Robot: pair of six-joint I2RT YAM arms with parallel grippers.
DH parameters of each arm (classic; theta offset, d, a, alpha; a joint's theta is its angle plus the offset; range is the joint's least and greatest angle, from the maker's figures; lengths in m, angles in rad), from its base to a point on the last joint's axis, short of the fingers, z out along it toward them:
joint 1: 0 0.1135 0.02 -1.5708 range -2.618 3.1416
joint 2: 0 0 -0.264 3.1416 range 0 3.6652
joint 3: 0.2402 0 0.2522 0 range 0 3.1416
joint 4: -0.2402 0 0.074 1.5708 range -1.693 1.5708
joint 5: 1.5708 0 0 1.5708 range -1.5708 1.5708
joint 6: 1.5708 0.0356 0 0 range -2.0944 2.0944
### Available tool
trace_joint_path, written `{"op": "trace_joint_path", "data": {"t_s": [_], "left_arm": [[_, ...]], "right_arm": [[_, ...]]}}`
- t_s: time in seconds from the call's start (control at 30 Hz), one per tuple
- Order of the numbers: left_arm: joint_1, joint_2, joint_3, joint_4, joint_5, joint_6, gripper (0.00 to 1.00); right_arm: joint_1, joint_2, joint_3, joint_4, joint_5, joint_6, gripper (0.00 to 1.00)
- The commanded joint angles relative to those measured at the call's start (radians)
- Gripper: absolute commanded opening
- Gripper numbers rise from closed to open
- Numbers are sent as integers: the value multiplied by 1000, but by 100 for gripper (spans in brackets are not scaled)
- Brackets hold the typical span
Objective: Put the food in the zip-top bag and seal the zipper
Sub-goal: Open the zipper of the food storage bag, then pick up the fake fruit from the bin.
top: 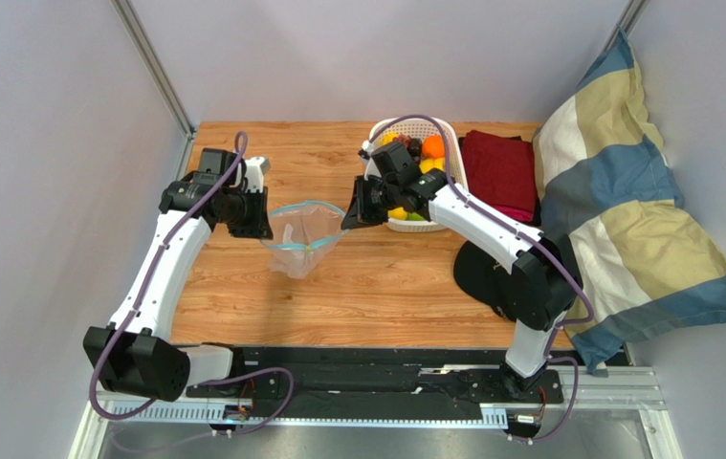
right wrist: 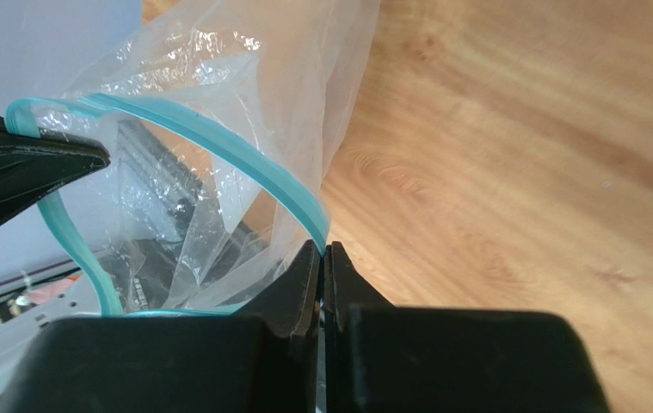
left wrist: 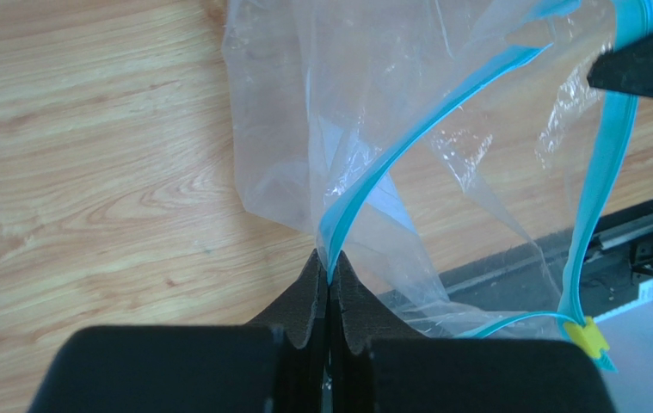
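Observation:
The clear zip-top bag (top: 301,244) hangs open between my two grippers, above the wooden table. Its teal zipper (left wrist: 407,138) forms a wide loop, with a yellow slider (left wrist: 586,337) at one end. My left gripper (left wrist: 329,262) is shut on the zipper strip at the bag's left side (top: 266,222). My right gripper (right wrist: 323,249) is shut on the strip at the opposite side (top: 347,218). The bag (right wrist: 218,172) looks empty. The food (top: 424,148), orange, yellow and dark fruit, lies in a white basket (top: 449,129) behind the right gripper.
A folded red cloth (top: 500,172) lies right of the basket. A black cap (top: 486,273) sits by the right arm. A blue and cream pillow (top: 625,220) fills the right side. A black rail (top: 366,368) runs along the table's near edge.

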Motion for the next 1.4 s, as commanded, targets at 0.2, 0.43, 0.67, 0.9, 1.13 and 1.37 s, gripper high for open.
{"op": "trace_joint_path", "data": {"t_s": [0.2, 0.43, 0.67, 0.9, 1.13, 1.37], "left_arm": [[-58, 128, 62, 118, 93, -75, 0], [-104, 213, 112, 148, 87, -113, 0], [-109, 269, 136, 150, 87, -121, 0], [-109, 276, 140, 154, 88, -121, 0], [-109, 270, 140, 154, 85, -115, 0], [-109, 263, 134, 151, 82, -110, 0]], "right_arm": [[-38, 85, 246, -141, -63, -392, 47], [-148, 62, 272, -152, -92, -421, 98], [-329, 50, 300, -201, 21, -532, 99], [-369, 133, 343, -267, 351, -694, 100], [-370, 261, 398, -272, 475, -720, 100], [-375, 324, 417, -264, 439, -715, 100]]}}
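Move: The left fingers hold the left rim of the open bag, whose mouth centres about 8 cm to their right; the shut right fingers pinch the opposite rim, the mouth centre some 8 cm to their left. The right hand's goal, the bananas in the basket, lies about 18 cm ahead, 21 cm right and 12 cm lower; the green pepper is some 7 cm nearer and 3 cm left of them. From the left hand the bananas are about 20 cm ahead, 38 cm right, 14 cm lower. The right hand opens wide and lets go of the bag's rim while easing forward and up a few centimetres, then swings right and forward, about 28 cm in all, over the basket, finally sinking some 10 cm towards the bananas as its wrist rolls about 40 degrees to point down. The left hand keeps its pinch and carries the bag right, forward and slightly down before holding still. ##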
